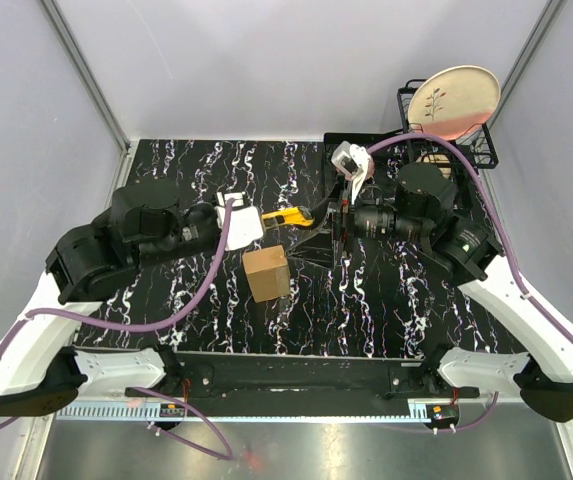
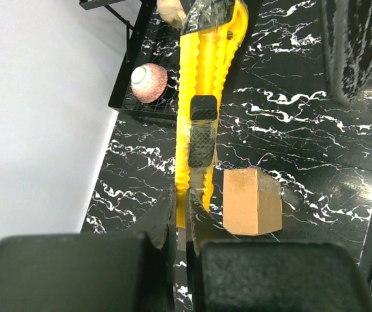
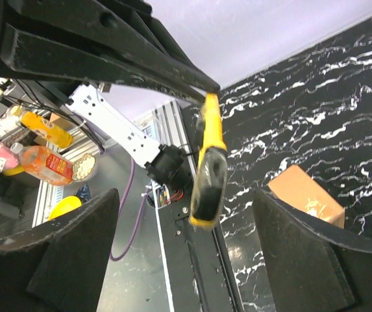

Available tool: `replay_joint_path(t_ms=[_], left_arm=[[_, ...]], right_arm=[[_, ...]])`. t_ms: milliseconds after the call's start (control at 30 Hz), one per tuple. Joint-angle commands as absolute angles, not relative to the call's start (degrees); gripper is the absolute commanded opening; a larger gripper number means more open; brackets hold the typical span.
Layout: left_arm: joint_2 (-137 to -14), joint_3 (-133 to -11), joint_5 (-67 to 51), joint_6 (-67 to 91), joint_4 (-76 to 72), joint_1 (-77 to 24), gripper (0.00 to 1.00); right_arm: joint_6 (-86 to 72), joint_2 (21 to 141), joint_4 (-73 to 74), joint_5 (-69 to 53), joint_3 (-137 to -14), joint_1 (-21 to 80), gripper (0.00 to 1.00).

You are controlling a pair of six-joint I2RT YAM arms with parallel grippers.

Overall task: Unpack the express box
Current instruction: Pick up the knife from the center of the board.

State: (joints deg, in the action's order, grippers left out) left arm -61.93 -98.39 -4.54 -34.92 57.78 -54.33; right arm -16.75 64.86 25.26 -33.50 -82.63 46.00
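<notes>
The express box (image 1: 266, 272), a small plain brown carton, stands closed on the black marbled table near the middle front; it also shows as the box (image 2: 251, 201) and the box (image 3: 306, 195). Above and behind it, my left gripper (image 1: 256, 220) is shut on the blade end of a yellow utility knife (image 1: 286, 215), held level over the table. The left wrist view has the fingers (image 2: 166, 221) pinching the knife (image 2: 205, 97). My right gripper (image 1: 328, 218) stands open around the knife's other end (image 3: 208, 169), both pads (image 3: 302, 253) apart from it.
A black wire rack (image 1: 446, 145) with a cream plate (image 1: 453, 100) stands at the back right; a small patterned ball (image 2: 148, 82) lies in it. Orange bottles (image 3: 43, 162) sit beyond the table's front rail (image 1: 286, 372). Grey walls enclose the table.
</notes>
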Motion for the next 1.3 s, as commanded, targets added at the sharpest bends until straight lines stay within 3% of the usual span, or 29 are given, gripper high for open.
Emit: replay_joint_path(t_ms=[0, 400, 533, 967, 1233, 1267], left_arm=[[-63.72, -101.51, -6.41, -32.17, 55.81, -54.4, 0.0], [-65.48, -103.18, -6.85, -31.11, 55.81, -54.41, 0.0], [-65.74, -103.1, -7.29, -31.11, 55.72, -54.41, 0.0], [-66.01, -102.83, -6.94, -30.85, 55.37, -54.49, 0.0], [-65.92, -102.74, -6.77, -30.24, 55.2, -54.49, 0.0], [-66.09, -102.74, -6.77, -30.15, 55.28, -54.49, 0.05]], right_arm=[[-16.96, 65.12, 15.66, -35.86, -82.53, 45.62, 0.83], [-17.75, 70.48, 10.82, -36.03, -82.62, 45.53, 0.62], [-18.37, 71.28, 9.14, -36.91, -82.35, 45.7, 0.46], [-18.98, 72.16, 7.29, -38.76, -80.69, 45.62, 0.28], [-18.28, 70.4, 7.74, -36.74, -78.4, 45.26, 0.07], [-18.19, 69.97, 7.21, -35.87, -78.05, 45.18, 0.05]])
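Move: The yellow knife sticks out from the closed left fingers. Its middle lies about 5 cm to the open right hand's left, 3 cm ahead and 1 cm above; from the left hand, it is some 4 cm to the right and 1 cm ahead, at about the same height. The cardboard box stands some 35 cm below the right hand, about 9 cm left and 8 cm ahead; the bowl, equally low, is roughly 37 cm ahead and 10 cm right. The right hand slides diagonally forward and to its left, about 5 cm in all with barely any net change in height, taking the knife's free part between its fingers and closing from nearly wide open to about a quarter, until both pads pinch the knife just beyond the left fingertips. The left hand keeps its tight hold on the other end, easing only a centimetre or so to its right and down with a slight tilt while the right fingers shut. ##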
